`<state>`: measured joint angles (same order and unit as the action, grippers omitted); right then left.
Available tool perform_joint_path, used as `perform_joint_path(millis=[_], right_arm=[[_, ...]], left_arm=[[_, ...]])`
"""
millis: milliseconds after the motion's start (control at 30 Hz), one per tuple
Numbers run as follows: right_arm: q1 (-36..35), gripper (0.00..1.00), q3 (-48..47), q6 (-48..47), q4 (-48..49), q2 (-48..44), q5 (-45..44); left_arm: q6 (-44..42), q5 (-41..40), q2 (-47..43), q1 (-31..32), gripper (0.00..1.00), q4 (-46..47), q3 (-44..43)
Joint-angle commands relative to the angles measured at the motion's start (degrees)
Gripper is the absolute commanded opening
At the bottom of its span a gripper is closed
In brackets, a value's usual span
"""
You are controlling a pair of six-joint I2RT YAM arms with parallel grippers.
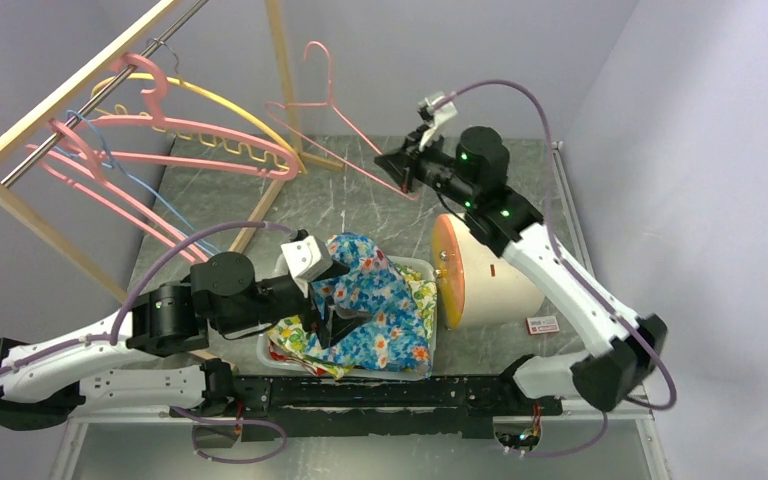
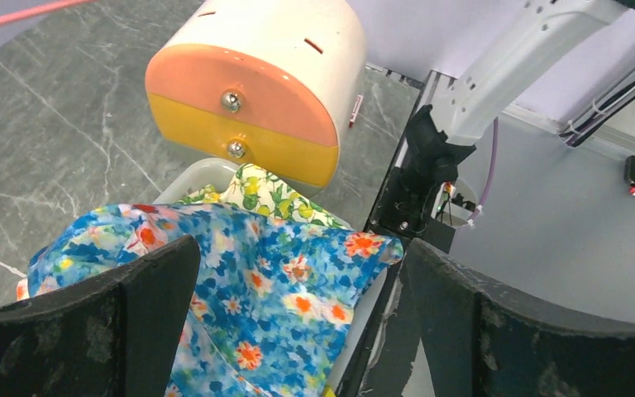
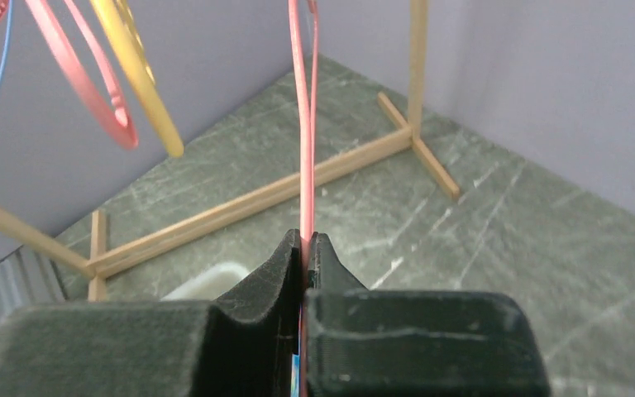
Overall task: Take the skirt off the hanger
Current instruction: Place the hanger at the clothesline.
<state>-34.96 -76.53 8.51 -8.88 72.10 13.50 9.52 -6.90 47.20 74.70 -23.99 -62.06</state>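
The blue floral skirt lies crumpled in a white bin, off the hanger. My left gripper is held well above it, open, its wide-apart fingers clear of the cloth. At the back, my right gripper is raised and shut on the lower corner of a thin pink wire hanger. In the right wrist view the pink wire rises straight out of the shut gripper.
A yellow lemon-print cloth shares the bin. A cream cylinder with an orange-and-yellow end lies right of the bin. A wooden rack at the back left carries several pink, yellow and blue hangers.
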Motion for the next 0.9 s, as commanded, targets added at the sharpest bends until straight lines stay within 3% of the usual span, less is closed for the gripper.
perform_joint_path(millis=[0, 233, 867], right_arm=[[-1.1, 0.0, -6.3, -2.7, 17.9, 6.8, 2.8], [-2.7, 0.0, -13.3, 0.7, 25.4, 17.4, 6.5], [-7.3, 0.0, -38.3, 3.4, 25.6, 41.8, 9.6]], left_arm=[[3.0, 1.2, -2.5, 0.2, 0.99, -0.8, 0.7], [4.7, -0.7, -4.2, 0.2, 0.99, -1.6, 2.3], [5.9, -1.4, -4.7, 0.2, 0.99, -1.6, 2.8]])
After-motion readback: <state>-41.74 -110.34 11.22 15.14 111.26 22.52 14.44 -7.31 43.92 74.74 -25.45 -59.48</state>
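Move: Ahead and well to the left of the right hand, which holds the emptied pink hanger by one end, the far stretch of the clothesline lies about 19 cm farther out, 34 cm left and some 12 cm higher. The yellow hanger's middle is roughly 28 cm left and 9 cm ahead of the right hand, the thick pink hanger's 34 cm left and 6 cm ahead, both near its height. From the left hand, that stretch lies about 42 cm ahead, 28 cm left and 15 cm up. Carrying the pink hanger hook-first towards the clothesline's far stretch, the right hand sweeps about 18 cm left and 8 cm forward while climbing some 5 cm, the rise coming mainly early on. Its still-shut fingers keep pinching the hanger's end as the wrist turns roughly 15 degrees counter-clockwise and tips the fingers up, bringing the hanger alongside the far side of the yellow one. ##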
